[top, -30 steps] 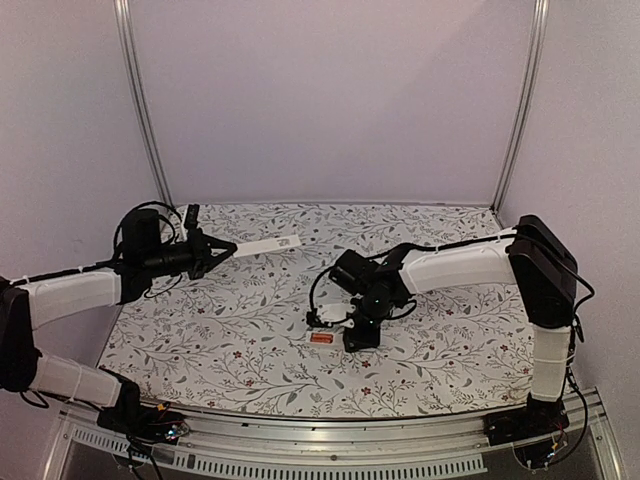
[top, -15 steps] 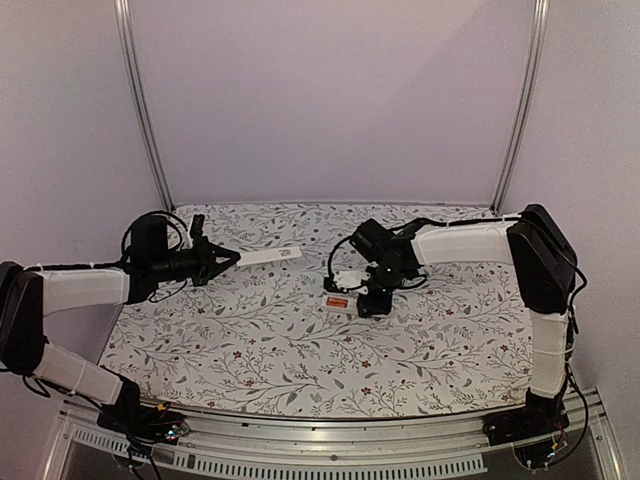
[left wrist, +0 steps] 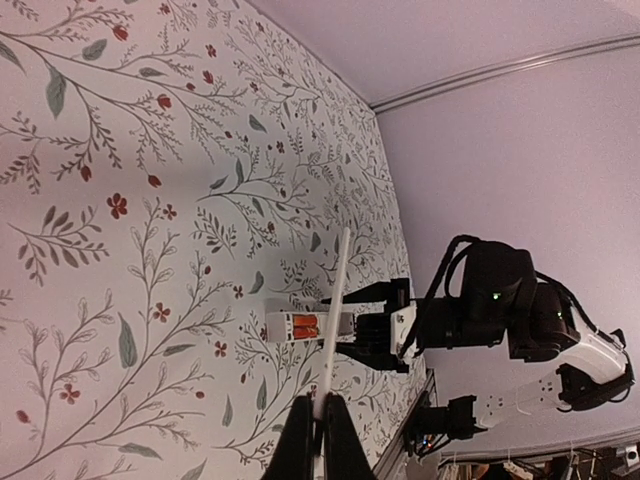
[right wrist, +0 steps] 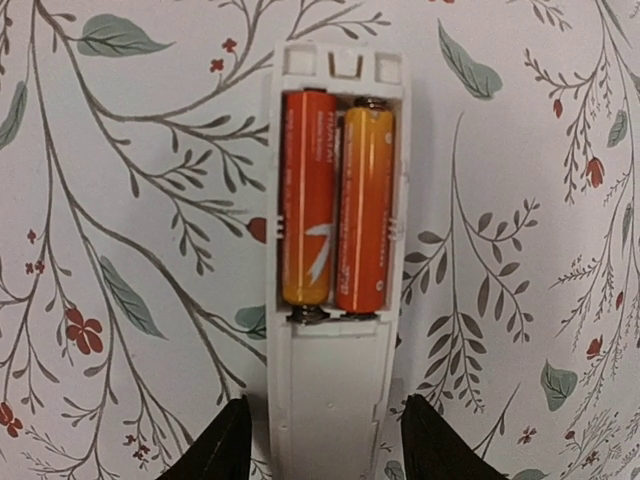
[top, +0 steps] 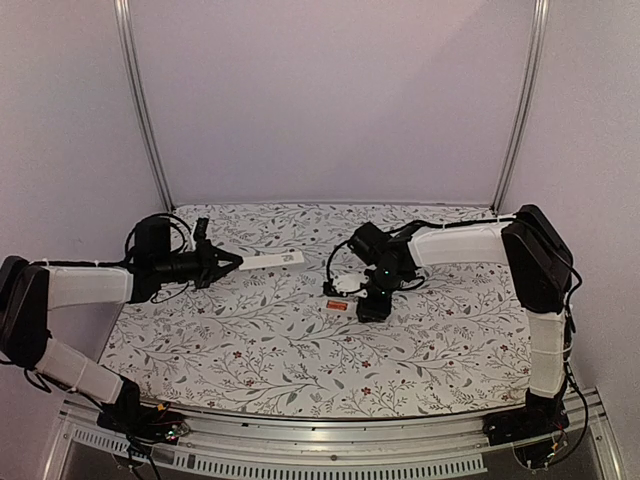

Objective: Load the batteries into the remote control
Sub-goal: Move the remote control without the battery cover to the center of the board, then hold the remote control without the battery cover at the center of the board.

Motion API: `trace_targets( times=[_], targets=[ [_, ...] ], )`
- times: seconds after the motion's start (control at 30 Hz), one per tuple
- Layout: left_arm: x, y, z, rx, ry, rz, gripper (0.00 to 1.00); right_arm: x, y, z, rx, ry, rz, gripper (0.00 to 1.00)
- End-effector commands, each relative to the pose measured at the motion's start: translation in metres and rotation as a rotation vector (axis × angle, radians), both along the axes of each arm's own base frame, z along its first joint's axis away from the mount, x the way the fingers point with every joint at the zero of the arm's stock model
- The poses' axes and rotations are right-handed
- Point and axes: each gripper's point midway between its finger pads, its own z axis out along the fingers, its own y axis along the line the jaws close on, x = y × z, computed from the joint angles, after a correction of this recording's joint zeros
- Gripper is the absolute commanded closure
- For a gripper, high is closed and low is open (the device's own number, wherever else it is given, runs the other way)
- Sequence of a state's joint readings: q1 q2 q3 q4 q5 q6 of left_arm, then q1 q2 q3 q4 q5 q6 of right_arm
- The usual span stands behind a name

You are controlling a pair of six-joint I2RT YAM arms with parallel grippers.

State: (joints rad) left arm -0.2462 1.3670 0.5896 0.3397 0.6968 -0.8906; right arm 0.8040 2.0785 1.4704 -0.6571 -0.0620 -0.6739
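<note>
The remote control [right wrist: 335, 400] lies back-up on the floral tabletop, its compartment uncovered. Two orange-red batteries [right wrist: 338, 205] sit side by side in it. My right gripper [right wrist: 325, 450] stands open astride the remote's plain end, and a gap shows between each fingertip [right wrist: 225, 445] and the casing. From above, the remote [top: 340, 303] lies just left of the right gripper [top: 366, 300]. My left gripper [top: 230, 263] is shut on a thin white cover strip [top: 275, 260], held above the table and pointing right. In the left wrist view the strip [left wrist: 333, 320] runs edge-on across the remote [left wrist: 285, 326].
The floral tabletop [top: 300, 360] ends at a metal rail along the near edge. Lilac walls and two upright metal posts [top: 140, 110] close the back. The right arm's white forearm [top: 460, 245] stretches across the back right.
My right gripper carried the remote back and to the right, then opened off it. The left gripper with its white strip dipped slightly.
</note>
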Motion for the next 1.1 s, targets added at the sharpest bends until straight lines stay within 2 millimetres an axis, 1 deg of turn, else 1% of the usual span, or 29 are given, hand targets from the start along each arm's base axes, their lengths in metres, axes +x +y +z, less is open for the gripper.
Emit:
trace_targets(
  times=[0.0,0.13,0.23,0.33,0.4,0.47,0.53,0.6,0.63,0.67,0.73,0.77,0.8,0.83,0.9,0.97,1.0,1.07],
  targets=[
    [0.006,-0.002,0.008,-0.003,-0.040,-0.020,1.00,0.011,-0.022,0.019,-0.069,-0.099,-0.032,0.48],
    [0.007,-0.004,0.011,-0.004,-0.051,-0.025,1.00,0.018,-0.037,0.018,-0.088,-0.106,-0.076,0.48],
    [0.007,-0.007,0.010,0.009,-0.051,-0.038,1.00,0.018,-0.035,0.014,-0.083,-0.096,-0.087,0.48],
    [0.006,-0.011,0.007,0.014,-0.045,-0.052,1.00,0.025,-0.037,0.014,-0.086,-0.117,-0.115,0.48],
    [0.006,-0.015,0.004,0.016,-0.039,-0.063,1.00,0.023,-0.037,0.013,-0.076,-0.105,-0.121,0.48],
    [0.005,-0.021,0.003,0.011,-0.039,-0.083,1.00,0.019,-0.034,0.020,-0.040,-0.092,-0.135,0.48],
    [0.004,-0.027,0.001,0.005,-0.043,-0.107,1.00,0.017,-0.029,0.032,0.021,-0.089,-0.166,0.48],
    [0.003,-0.035,-0.003,-0.002,-0.036,-0.136,1.00,0.013,-0.022,0.056,0.114,-0.099,-0.187,0.48],
    [0.002,-0.040,-0.003,-0.011,-0.036,-0.155,1.00,0.011,-0.020,0.064,0.156,-0.101,-0.207,0.48],
    [0.002,-0.044,-0.005,-0.016,-0.030,-0.167,1.00,0.011,-0.019,0.080,0.201,-0.124,-0.222,0.47],
    [0.000,-0.055,-0.007,-0.035,-0.029,-0.201,1.00,0.010,-0.021,0.100,0.258,-0.153,-0.256,0.46],
    [-0.001,-0.060,-0.009,-0.039,-0.026,-0.219,1.00,0.011,-0.023,0.107,0.280,-0.168,-0.285,0.44],
    [-0.002,-0.066,-0.010,-0.041,-0.024,-0.239,1.00,0.012,-0.026,0.118,0.307,-0.189,-0.309,0.42],
    [-0.004,-0.073,-0.015,-0.039,-0.016,-0.258,1.00,0.014,-0.030,0.125,0.322,-0.206,-0.345,0.40],
    [-0.003,-0.081,-0.020,-0.042,-0.012,-0.278,1.00,0.017,-0.036,0.132,0.354,-0.204,-0.431,0.36],
    [-0.002,-0.088,-0.025,-0.059,-0.003,-0.301,1.00,0.015,-0.039,0.133,0.396,-0.158,-0.487,0.30],
    [-0.003,-0.092,-0.027,-0.070,0.001,-0.313,1.00,0.009,-0.038,0.131,0.425,-0.110,-0.507,0.24],
    [-0.005,-0.101,-0.031,-0.085,0.009,-0.349,1.00,0.004,-0.037,0.130,0.469,-0.056,-0.532,0.15]
  ],
)
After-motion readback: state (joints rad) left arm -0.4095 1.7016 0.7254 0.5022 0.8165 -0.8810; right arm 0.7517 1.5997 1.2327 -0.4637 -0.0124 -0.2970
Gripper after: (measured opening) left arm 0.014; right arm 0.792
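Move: The coverless remote lies flat between the right hand's open fingers, its middle about 3 cm to the hand's left, level with it fore and aft, and 1 cm below. The battery cover's middle hangs roughly 19 cm left of the right hand, 6 cm ahead and 12 cm above. From the left hand, which grips that cover, the remote's middle is some 22 cm right, 4 cm back and 15 cm below. Right hand eases right, then rises 14 cm clear, fingers widening; left carries cover 8 cm right towards remote. ##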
